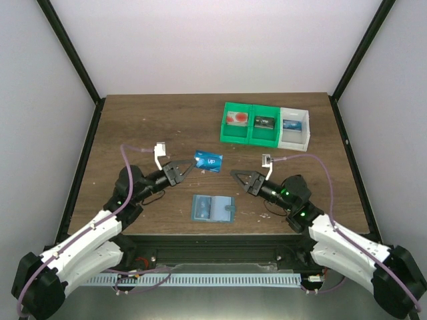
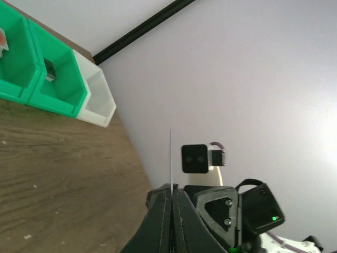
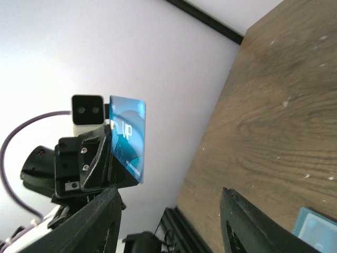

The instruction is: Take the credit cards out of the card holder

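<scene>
The card holder [image 1: 212, 208], a flat light-blue wallet, lies open on the table between the two arms; its corner [image 3: 317, 230] shows in the right wrist view. My left gripper [image 1: 181, 169] is shut on a blue credit card [image 1: 208, 161] held above the table. In the left wrist view that card [image 2: 170, 158] shows edge-on as a thin line rising from the closed left gripper [image 2: 172, 188]. In the right wrist view the card [image 3: 128, 138] faces the camera. My right gripper [image 1: 241, 177] is open and holds nothing, a little right of the card; between its fingers [image 3: 169, 197] is a wide gap.
Three joined bins stand at the back right: a green bin [image 1: 228, 128] with a red card, a green bin [image 1: 256, 136] with a dark card, a white bin [image 1: 301, 138] with a blue card. The bins [image 2: 63, 100] also show in the left wrist view.
</scene>
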Robot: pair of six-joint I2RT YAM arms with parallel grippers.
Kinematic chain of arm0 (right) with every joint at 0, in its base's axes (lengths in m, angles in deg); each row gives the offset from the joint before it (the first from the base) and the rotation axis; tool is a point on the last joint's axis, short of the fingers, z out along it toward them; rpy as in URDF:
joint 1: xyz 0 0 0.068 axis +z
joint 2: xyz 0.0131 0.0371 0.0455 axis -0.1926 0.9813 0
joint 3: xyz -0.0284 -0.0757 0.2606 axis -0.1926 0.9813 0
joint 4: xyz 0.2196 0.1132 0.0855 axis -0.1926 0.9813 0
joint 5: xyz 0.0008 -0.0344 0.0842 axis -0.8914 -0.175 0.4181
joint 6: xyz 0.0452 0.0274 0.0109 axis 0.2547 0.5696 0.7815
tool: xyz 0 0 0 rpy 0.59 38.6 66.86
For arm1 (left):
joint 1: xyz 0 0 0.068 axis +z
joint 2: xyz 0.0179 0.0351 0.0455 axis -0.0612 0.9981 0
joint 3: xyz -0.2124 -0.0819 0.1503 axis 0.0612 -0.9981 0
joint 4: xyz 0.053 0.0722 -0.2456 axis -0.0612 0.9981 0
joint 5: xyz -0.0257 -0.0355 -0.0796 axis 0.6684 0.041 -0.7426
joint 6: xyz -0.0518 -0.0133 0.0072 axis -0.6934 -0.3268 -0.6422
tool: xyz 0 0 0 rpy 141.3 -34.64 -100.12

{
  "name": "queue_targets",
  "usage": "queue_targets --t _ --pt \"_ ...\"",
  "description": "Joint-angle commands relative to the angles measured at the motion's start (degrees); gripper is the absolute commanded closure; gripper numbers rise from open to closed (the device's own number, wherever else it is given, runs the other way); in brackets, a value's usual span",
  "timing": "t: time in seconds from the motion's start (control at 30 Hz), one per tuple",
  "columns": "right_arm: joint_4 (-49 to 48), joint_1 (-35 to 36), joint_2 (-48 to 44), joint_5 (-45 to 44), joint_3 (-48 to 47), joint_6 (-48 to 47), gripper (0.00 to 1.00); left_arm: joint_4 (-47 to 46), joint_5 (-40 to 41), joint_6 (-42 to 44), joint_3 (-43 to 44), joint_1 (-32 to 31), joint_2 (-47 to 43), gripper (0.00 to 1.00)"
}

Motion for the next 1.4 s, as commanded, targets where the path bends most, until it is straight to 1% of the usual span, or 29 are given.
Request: queue_targets --t 0.0,0.13,0.2,0.33,0.57,0.67,0.87,0.93,0.97,1.0,1.03,1.07,1.1,1.2,1.23,1.27,1.3,1.37 --pt "-14.9 -0.7 6.7 9.8 -1.0 7.0 0.46 -10.2 -0.6 -13.0 -2.9 0.2 -1.5 1.0" --pt "-22.4 -0.6 11.9 13.0 -1.7 10.8 0.46 -10.7 -0.2 -14.7 -3.4 0.2 -1.3 1.0" --pt "-24.2 -0.6 13.1 13.1 -1.8 11.6 0.46 -13.5 -0.1 -15.6 -4.1 0.2 -0.9 1.0" --pt "-25.4 -0.5 14.3 13.7 -2.5 12.6 0.46 -15.4 0.4 -16.8 -5.0 0.2 0.1 1.0" --pt "-24.8 -0.2 15.2 12.9 -3.9 13.0 0.46 -17.5 0.4 -18.1 -5.8 0.2 1.4 1.0" --pt "-23.9 -0.1 16.2 12.3 -4.8 13.1 0.49 -17.6 0.4 -18.3 -5.7 0.2 1.8 1.0" --pt "-24.7 0.2 19.4 12.8 -7.2 13.5 0.61 -17.7 0.3 -18.5 -6.3 0.2 2.4 1.0" --pt "-25.0 0.3 20.2 12.7 -7.6 13.6 0.67 -18.1 0.4 -18.6 -6.8 0.2 2.5 1.0" --pt "-25.2 0.3 20.5 12.5 -7.7 13.8 0.71 -18.2 0.5 -18.7 -6.9 0.3 2.5 1.0" --pt "-25.4 0.4 20.7 12.2 -7.5 13.8 0.78 -18.2 0.6 -18.7 -7.0 0.3 2.5 1.0" --pt "-25.9 0.4 20.8 11.9 -7.4 13.7 0.89 -18.2 0.6 -18.8 -7.1 0.2 2.5 1.0" --pt "-26.4 0.5 21.1 11.7 -7.2 13.7 0.97 -18.2 0.6 -18.8 -7.1 0.2 2.5 1.0" --pt "-26.8 0.5 21.1 11.7 -7.0 13.7 0.99 -18.2 0.6 -18.8 -7.1 0.2 2.5 1.0" --pt "-27.0 0.5 20.9 11.6 -6.3 13.3 1.0 -17.2 0.8 -18.7 -6.8 0.2 2.4 1.0" --pt "-26.4 0.5 20.5 11.3 -6.1 13.0 1.0 -16.5 0.9 -18.3 -6.6 0.2 2.3 0.97" --pt "-25.4 0.5 20.1 10.9 -6.0 12.5 0.99 -15.8 0.8 -17.8 -6.4 0.2 2.2 0.92" --pt "-24.2 0.5 19.5 10.5 -6.0 11.8 1.0 -14.4 0.8 -16.9 -6.0 0.2 2.0 0.82" --pt "-19.6 0.5 18.0 9.4 -6.2 9.6 0.99 -11.8 0.6 -12.5 -4.6 0.2 1.6 0.59"
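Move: The blue card is in the left hand's closed fingers, its middle about 5 cm to that hand's right, 1 cm ahead and level with it. From the open right hand the card's middle lies some 8 cm left, 3 cm ahead and 3 cm higher. The open card holder lies on the table about 7 cm left of the right hand, 3 cm back and 18 cm below; the green tray stands about 33 cm ahead, 8 cm right, 17 cm below. Reaching left towards the blue card, the right hand travels about 5 cm, rising 2 to 3 cm on the way and turning some 15 degrees counter-clockwise, then shuts its fingers on the card's near right corner. The left hand holds the card nearly in place, rolls it about 15 degrees about its own fingers, and at the very end begins to open. ##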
